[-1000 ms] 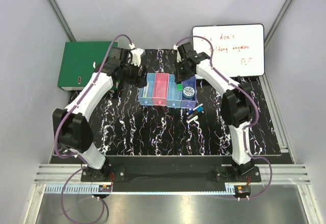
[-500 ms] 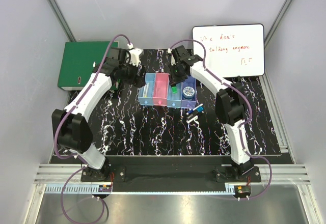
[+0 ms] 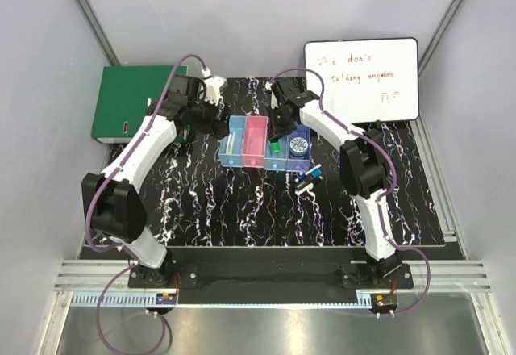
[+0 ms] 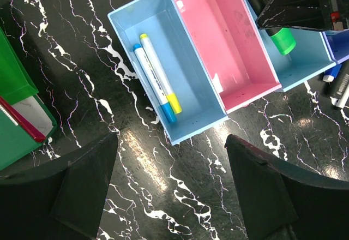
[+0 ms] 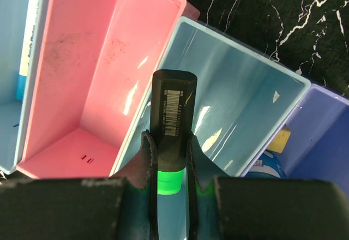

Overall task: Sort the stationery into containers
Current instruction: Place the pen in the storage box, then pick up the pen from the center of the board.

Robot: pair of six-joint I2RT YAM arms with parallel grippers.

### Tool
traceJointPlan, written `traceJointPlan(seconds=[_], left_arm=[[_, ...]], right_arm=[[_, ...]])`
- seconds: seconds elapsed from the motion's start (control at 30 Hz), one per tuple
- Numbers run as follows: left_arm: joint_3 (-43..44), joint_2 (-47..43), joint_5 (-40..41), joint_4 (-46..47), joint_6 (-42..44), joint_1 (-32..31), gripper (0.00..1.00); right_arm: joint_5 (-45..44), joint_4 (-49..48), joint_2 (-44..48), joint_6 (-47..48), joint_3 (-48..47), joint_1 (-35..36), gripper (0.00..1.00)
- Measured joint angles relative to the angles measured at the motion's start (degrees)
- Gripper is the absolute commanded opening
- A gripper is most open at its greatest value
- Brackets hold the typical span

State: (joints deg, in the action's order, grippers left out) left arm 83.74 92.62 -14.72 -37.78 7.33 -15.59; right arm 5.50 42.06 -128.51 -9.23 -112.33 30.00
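Observation:
The containers (image 3: pixel 255 129) are a joined row of light blue, pink, light blue and purple-blue bins. My right gripper (image 5: pixel 172 154) is shut on a black marker (image 5: pixel 173 114) with a green cap (image 5: pixel 169 183), hanging over the second light blue bin (image 5: pixel 240 103); from above, that gripper (image 3: pixel 279 126) is at the bins' far side. Two white markers (image 4: pixel 157 79), yellow- and blue-capped, lie in the first light blue bin (image 4: pixel 192 114). A blue-and-white tin (image 3: pixel 299 145) sits in the purple-blue bin. My left gripper (image 4: pixel 172 193) hangs open over the mat beside the bins, holding nothing.
Loose pens (image 3: pixel 308 179) lie on the black marble mat (image 3: pixel 242 210) just in front of the purple-blue bin. A green binder (image 3: pixel 129 101) lies at the back left, close to my left arm. A whiteboard (image 3: pixel 363 77) with red writing lies at the back right.
My right gripper has shifted a little left with the green-capped marker, from the edge of the purple-blue bin to over the second light blue bin. The left arm has stayed put.

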Motion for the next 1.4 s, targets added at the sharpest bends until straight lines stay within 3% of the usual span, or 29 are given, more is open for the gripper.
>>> traceJointPlan(seconds=[0.37,0.53,0.57,0.87,1.4], left_arm=[[0.00,0.00,-0.02,0.00,0.39,0.61,0.86],[0.00,0.00,-0.02,0.00,0.39,0.70,0.86],[0.00,0.00,-0.02,0.00,0.39,0.70,0.86],[0.00,0.00,-0.02,0.00,0.37,0.70,0.86],[0.02,0.00,-0.09,0.00,0.42,0.70,0.86]], right_arm=[[0.20,-0.28,-0.02,-0.24,4.15,0.44,0.01],[0.22,-0.31,0.00,-0.31,4.15,0.61,0.23],[0.22,-0.33,0.00,-0.48,4.15,0.63,0.32],[0.79,-0.79,0.07,-0.98,4.02,1.25,0.53],[-1.29,-0.35,6.69,2.14,4.02,1.36,0.55]])
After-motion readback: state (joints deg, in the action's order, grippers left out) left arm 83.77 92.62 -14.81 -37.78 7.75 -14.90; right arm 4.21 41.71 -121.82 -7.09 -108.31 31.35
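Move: The black, green-capped pen is already in the right fingers, which hang over the storage box. The light-blue compartment it is meant for has its middle about 1 cm ahead of that hand, 1 cm to its right and 4 cm below. The pink compartment is roughly 5 cm left and level with the hand, the round jar about 6 cm right. Two loose pens lie some 9 cm right and 11 cm back. From the left hand, the light-blue compartment is about 16 cm right, 4 cm ahead and well below. The right fingers keep their pinch on the pen while the hand lowers it about 2.5 cm and draws it back some 2 cm into the light-blue compartment. There they pause and spread to roughly half open, letting go, and then the hand rises nearly straight up by about 6 cm, clear of the pen. ##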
